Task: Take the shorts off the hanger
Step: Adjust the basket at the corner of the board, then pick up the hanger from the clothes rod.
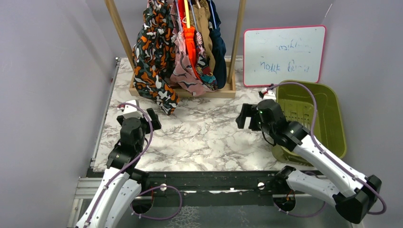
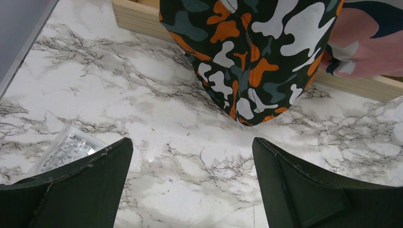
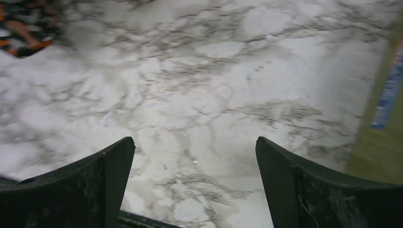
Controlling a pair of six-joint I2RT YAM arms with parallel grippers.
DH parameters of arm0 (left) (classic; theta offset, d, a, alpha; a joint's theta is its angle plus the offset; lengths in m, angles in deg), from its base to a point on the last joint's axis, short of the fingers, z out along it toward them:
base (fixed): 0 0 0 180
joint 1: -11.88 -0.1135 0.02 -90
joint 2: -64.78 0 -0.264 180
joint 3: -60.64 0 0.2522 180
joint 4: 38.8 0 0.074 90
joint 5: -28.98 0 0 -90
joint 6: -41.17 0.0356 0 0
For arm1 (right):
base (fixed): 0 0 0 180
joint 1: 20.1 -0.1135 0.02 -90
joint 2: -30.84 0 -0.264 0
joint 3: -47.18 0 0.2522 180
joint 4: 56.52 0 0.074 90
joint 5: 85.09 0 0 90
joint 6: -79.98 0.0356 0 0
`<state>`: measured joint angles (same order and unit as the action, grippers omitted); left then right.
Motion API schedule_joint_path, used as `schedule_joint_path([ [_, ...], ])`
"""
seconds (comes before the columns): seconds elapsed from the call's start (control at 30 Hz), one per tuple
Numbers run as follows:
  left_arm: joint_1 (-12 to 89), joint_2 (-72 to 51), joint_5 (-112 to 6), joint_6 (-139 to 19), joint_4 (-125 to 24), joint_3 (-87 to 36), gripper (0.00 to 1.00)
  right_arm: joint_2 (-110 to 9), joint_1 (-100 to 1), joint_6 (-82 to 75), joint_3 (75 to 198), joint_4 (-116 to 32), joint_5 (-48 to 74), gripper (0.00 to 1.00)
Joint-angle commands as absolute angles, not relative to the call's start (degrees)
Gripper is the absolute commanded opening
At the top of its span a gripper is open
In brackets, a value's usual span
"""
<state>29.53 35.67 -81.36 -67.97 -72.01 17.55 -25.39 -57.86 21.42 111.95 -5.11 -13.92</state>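
Several shorts hang bunched on a wooden rack at the back; the hanger tops are cut off by the view's upper edge. From left: black-orange-white blotch shorts (image 1: 154, 57) (image 2: 252, 52), pink print (image 1: 183, 71) (image 2: 366, 47), bright orange (image 1: 190, 38), tan (image 1: 203, 23), multicolour (image 1: 206, 71), navy (image 1: 218, 47). The blotch pair's hem droops over the rack base onto the table. My left gripper (image 1: 141, 114) (image 2: 192, 147) is open and empty, well above the marble just in front of that hem. My right gripper (image 1: 248, 116) (image 3: 195, 145) is open and empty over mid-table, right of the rack.
The rack has two slanted wooden posts (image 1: 119, 28) and a wooden base frame (image 1: 209, 92). A green basket (image 1: 328, 114) stands at the table's right edge, a pink-framed whiteboard (image 1: 284, 54) behind it. A clear plastic packet (image 2: 66, 147) lies by my left finger.
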Motion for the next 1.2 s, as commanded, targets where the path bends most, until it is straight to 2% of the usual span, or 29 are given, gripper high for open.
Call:
schedule_joint_path([
  [0.0, 29.7, 36.4, -82.6, -69.0, -72.2, 15.2, 0.99, -18.2, -57.8, 21.2, 104.4, -24.5, 2.6, 0.99],
  [0.13, 29.7, 37.9, -81.2, -67.6, -72.8, 14.4, 0.99, -17.8, -57.8, 22.1, 100.4, -36.7, 13.2, 0.99],
  [0.33, 29.7, 39.3, -78.8, -64.6, -74.6, 13.2, 0.99, -24.5, -57.8, 20.2, 105.4, -43.1, 16.4, 0.99],
  [0.4, 29.7, 38.9, -77.9, -64.8, -75.0, 12.6, 0.99, -26.4, -57.8, 19.5, 109.2, -42.7, 12.3, 0.95],
  [0.53, 29.7, 38.8, -77.6, -64.6, -75.6, 12.2, 0.99, -31.3, -57.8, 16.3, 119.2, -39.0, -4.0, 0.84],
  [0.63, 29.7, 39.0, -77.3, -64.9, -75.5, 12.6, 0.99, -37.1, -57.6, 10.0, 128.6, -37.8, -10.6, 0.83],
  [0.8, 29.7, 38.6, -77.0, -64.8, -75.1, 12.9, 0.99, -47.9, -54.0, 7.1, 145.9, -29.7, -5.5, 0.82],
  [0.97, 29.7, 38.5, -77.4, -65.0, -74.9, 13.1, 0.99, -52.8, -51.7, 7.0, 153.8, -28.7, 0.6, 0.78],
  [1.17, 29.7, 38.4, -76.3, -64.8, -74.5, 13.2, 0.99, -60.1, -51.2, 6.6, 165.2, -24.9, 1.1, 0.77],
])
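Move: The navy shorts, rightmost on the rack, hang about 25 cm ahead of the right gripper, 14 cm to its left and some 18 cm higher. The tan trousers are just beyond them, about 5 cm farther left. From the right gripper, the whiteboard stands about 26 cm ahead and 13 cm right, and the green basket lies level with it, 21 cm right and 11 cm lower. From the left gripper, the navy shorts are about 24 cm ahead, 24 cm right and 18 cm up. Swing the right gripper about 10 cm left, clear of the basket, then drive it up some 20 cm and forward about as far, towards the navy shorts. Tip its fingers up about 30 degrees to point nearly level, and let them narrow a little, still open and touching nothing. Raise the open left gripper about 3 cm. ##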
